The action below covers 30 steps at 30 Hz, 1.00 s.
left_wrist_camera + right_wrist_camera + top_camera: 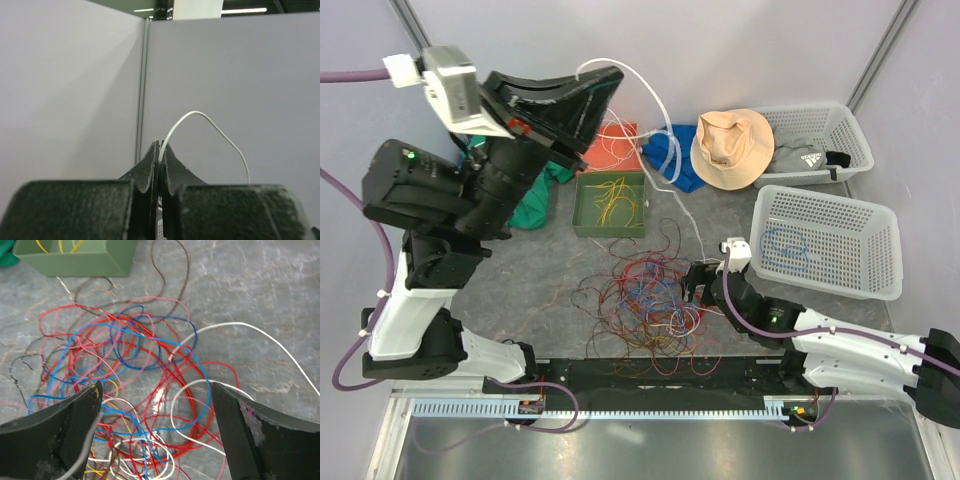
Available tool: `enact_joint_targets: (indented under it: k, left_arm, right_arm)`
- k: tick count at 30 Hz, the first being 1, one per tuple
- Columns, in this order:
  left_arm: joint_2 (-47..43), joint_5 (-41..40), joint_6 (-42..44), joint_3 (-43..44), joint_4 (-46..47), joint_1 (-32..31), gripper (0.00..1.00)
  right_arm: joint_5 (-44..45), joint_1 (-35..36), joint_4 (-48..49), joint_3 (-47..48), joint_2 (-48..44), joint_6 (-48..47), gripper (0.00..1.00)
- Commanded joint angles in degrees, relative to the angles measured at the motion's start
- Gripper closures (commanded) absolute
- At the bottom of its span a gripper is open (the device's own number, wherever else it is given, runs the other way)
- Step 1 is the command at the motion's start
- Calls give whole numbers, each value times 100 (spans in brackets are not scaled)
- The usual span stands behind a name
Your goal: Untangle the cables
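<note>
The cables point(645, 300) lie as a loose tangle of red, blue, pink, white, brown and yellow strands on the grey table, in front of the arm bases. My left gripper point(615, 78) is raised high at the back, shut on a white cable point(662, 108) that arcs down toward the tangle. The left wrist view shows its fingertips point(160, 146) pressed together on that white cable point(200, 116). My right gripper point(692, 285) hovers low at the tangle's right edge. It stands open point(156, 387) over red, blue and white loops point(150, 370), gripping nothing.
A green tray point(582, 228) holding yellow wires sits behind the tangle, with an orange tray point(625, 132) beyond it. Green cloth point(535, 205) and blue cloth point(672, 160) lie nearby. At the right are a tan hat point(732, 148) and two white baskets point(850, 240) point(815, 112).
</note>
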Motion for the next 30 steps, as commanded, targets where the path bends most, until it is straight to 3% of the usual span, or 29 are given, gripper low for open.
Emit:
enact_joint_targets:
  k: [1, 7, 12, 17, 23, 30]
  left_arm:
    - [77, -76, 406, 324, 188, 22, 98]
    - [-116, -373, 458, -386, 267, 22, 98]
    - [-398, -988, 669, -1082, 513, 22, 98]
    - [-784, -1561, 915, -1662, 1004, 22, 98]
    - [-829, -1754, 1152, -1830, 1067, 22, 98]
    - [-855, -1833, 1161, -2041, 1128, 22, 98]
  right_arm:
    - [103, -2, -358, -88, -227, 264, 2]
    - [-47, -2, -314, 323, -1238, -174, 2]
    - [85, -2, -1131, 1166, -1300, -369, 2]
    - [-316, 6, -1413, 1370, -1511, -535, 2]
    - [-2004, 6, -1317, 1309, -985, -606, 2]
    - [-2410, 6, -799, 984, -255, -615, 3]
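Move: The left hand has the white cable pinched high up; the orange bin lies about 40 cm ahead of it, 3 cm left and some 67 cm below, the green bin nearly as far down, 28 cm ahead and 3 cm left. The open right hand hovers over the tangle's right side: its middle is roughly 2 cm ahead, 7 cm left and 10 cm below. From that hand the green bin stands 22 cm ahead, 15 cm left, the empty white basket 14 cm ahead, 32 cm right. Keeping the white cable pinched, the left hand lifts slightly, sinks about 9 cm while reaching 4 cm forward towards the bins, then swings a little left, turning nearly 20 degrees counter-clockwise. The right hand, fingers staying wide open, rises 12 cm off the tangle, then moves left and slightly back, dropping 6 cm again as it turns about 20 degrees counter-clockwise. ##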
